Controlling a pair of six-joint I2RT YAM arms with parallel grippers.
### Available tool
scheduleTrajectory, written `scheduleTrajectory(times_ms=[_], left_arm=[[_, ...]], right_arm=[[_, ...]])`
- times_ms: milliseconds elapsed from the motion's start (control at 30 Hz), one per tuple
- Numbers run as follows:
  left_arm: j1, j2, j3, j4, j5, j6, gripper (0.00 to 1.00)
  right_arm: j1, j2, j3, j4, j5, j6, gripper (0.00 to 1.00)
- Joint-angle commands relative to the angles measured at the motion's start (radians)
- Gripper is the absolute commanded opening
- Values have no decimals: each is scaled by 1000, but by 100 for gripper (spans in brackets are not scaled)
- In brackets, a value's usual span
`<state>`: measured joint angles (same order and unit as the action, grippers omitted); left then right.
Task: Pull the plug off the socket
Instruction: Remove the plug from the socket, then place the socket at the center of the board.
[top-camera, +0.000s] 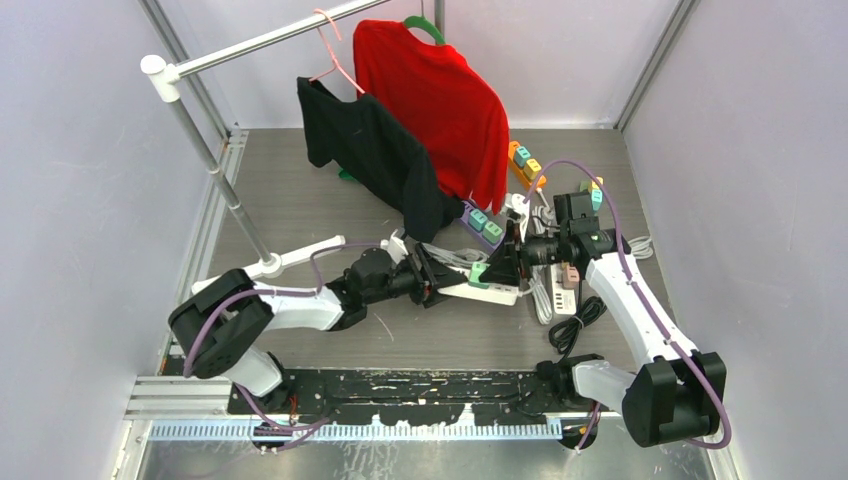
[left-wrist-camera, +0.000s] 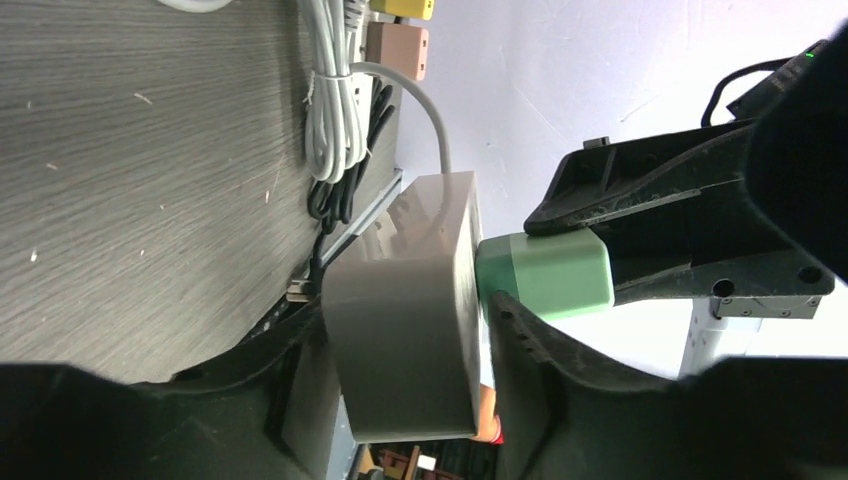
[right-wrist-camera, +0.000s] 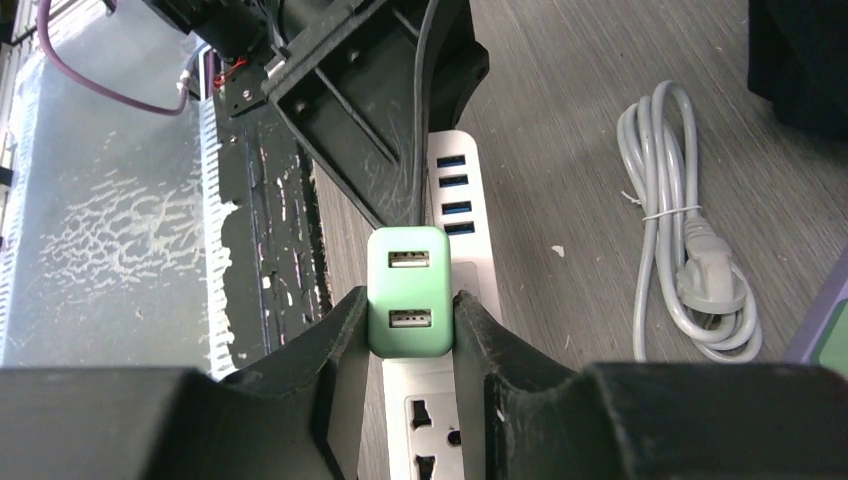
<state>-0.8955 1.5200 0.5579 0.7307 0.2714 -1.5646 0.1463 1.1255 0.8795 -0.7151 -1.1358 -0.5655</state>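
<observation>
A white power strip (top-camera: 493, 293) is held up above the grey table with a green two-port USB plug (top-camera: 479, 273) seated in it. In the right wrist view my right gripper (right-wrist-camera: 408, 312) is shut on the green plug (right-wrist-camera: 408, 290), one finger on each side, above the strip's sockets (right-wrist-camera: 440, 430). My left gripper (left-wrist-camera: 400, 320) straddles the strip's body (left-wrist-camera: 400, 340), its fingers closed in against the two long sides. In that same view the plug (left-wrist-camera: 545, 275) sticks out sideways, with the right gripper's black fingers (left-wrist-camera: 650, 200) on it.
A coiled white cable (right-wrist-camera: 690, 280) lies right of the strip. More strips with coloured plugs (top-camera: 525, 165) and a black cable (top-camera: 572, 330) sit nearby. A red garment (top-camera: 440, 100) and a black one (top-camera: 375, 150) hang from the rail at the back.
</observation>
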Motion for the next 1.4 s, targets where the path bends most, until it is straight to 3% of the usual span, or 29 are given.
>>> scheduleTrajectory(times_ms=[0,100,133,300,433,567,767,933,1067,1367], left_arm=[[-8,42,24,190,13,-59,41],[-8,54,25,210,14,-67,5],[-8,52,23,210,8,-64,1],[-9,-31,-24,97,-71,-51,0],[-8,-145,-54,-151,-161,-45,0],[-8,-241,-63,-452,-234,-55,0],[-9,-285,-163,-366,-258,-165,0],[-9,-296,-93,-519,-242,-55,0],[-8,-285,-58,-627,-245,29,0],[-8,-263,-157,-409,-315,45,0]], right_arm=[[-6,-31,-15,81,-14,105,1],[-5,-35,-31,70,4,88,1],[-5,-35,-37,67,15,83,1],[-5,-41,-40,56,88,75,1],[-7,-44,-32,52,180,72,1],[-10,-45,-25,57,142,93,1],[-5,-47,-31,50,-67,119,1],[-9,-51,-43,174,67,258,1],[-22,-56,-75,338,35,466,1],[-44,-66,-131,356,25,538,1]])
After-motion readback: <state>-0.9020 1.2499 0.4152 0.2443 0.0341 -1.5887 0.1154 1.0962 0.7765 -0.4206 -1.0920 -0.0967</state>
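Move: The left hand's parted fingers straddle the left end of the white power strip, whose middle is about 6 cm to their right, 1 cm back and level. The green plug stands about 7 cm to the left hand's right, 2 cm ahead and 2 cm higher, already in the right fingers; from that right hand, the strip's middle is about 2 cm back, 1 cm left, 3 cm down. On the table, a coiled cable lies some 9 cm ahead of the left hand and the purple strip 17 cm ahead, 8 cm right, both 10 cm lower. Close the left fingers on the power strip's end, then draw the strip left, away from the plug, pause, and carry it on left and down, about 8 cm left and 7 cm down overall, fingertips tipping down some 20 degrees. Keep the green plug pinched in the right hand, which eases back and left under 2 cm, then moves forward about 3.5 cm while turning clockwise. ##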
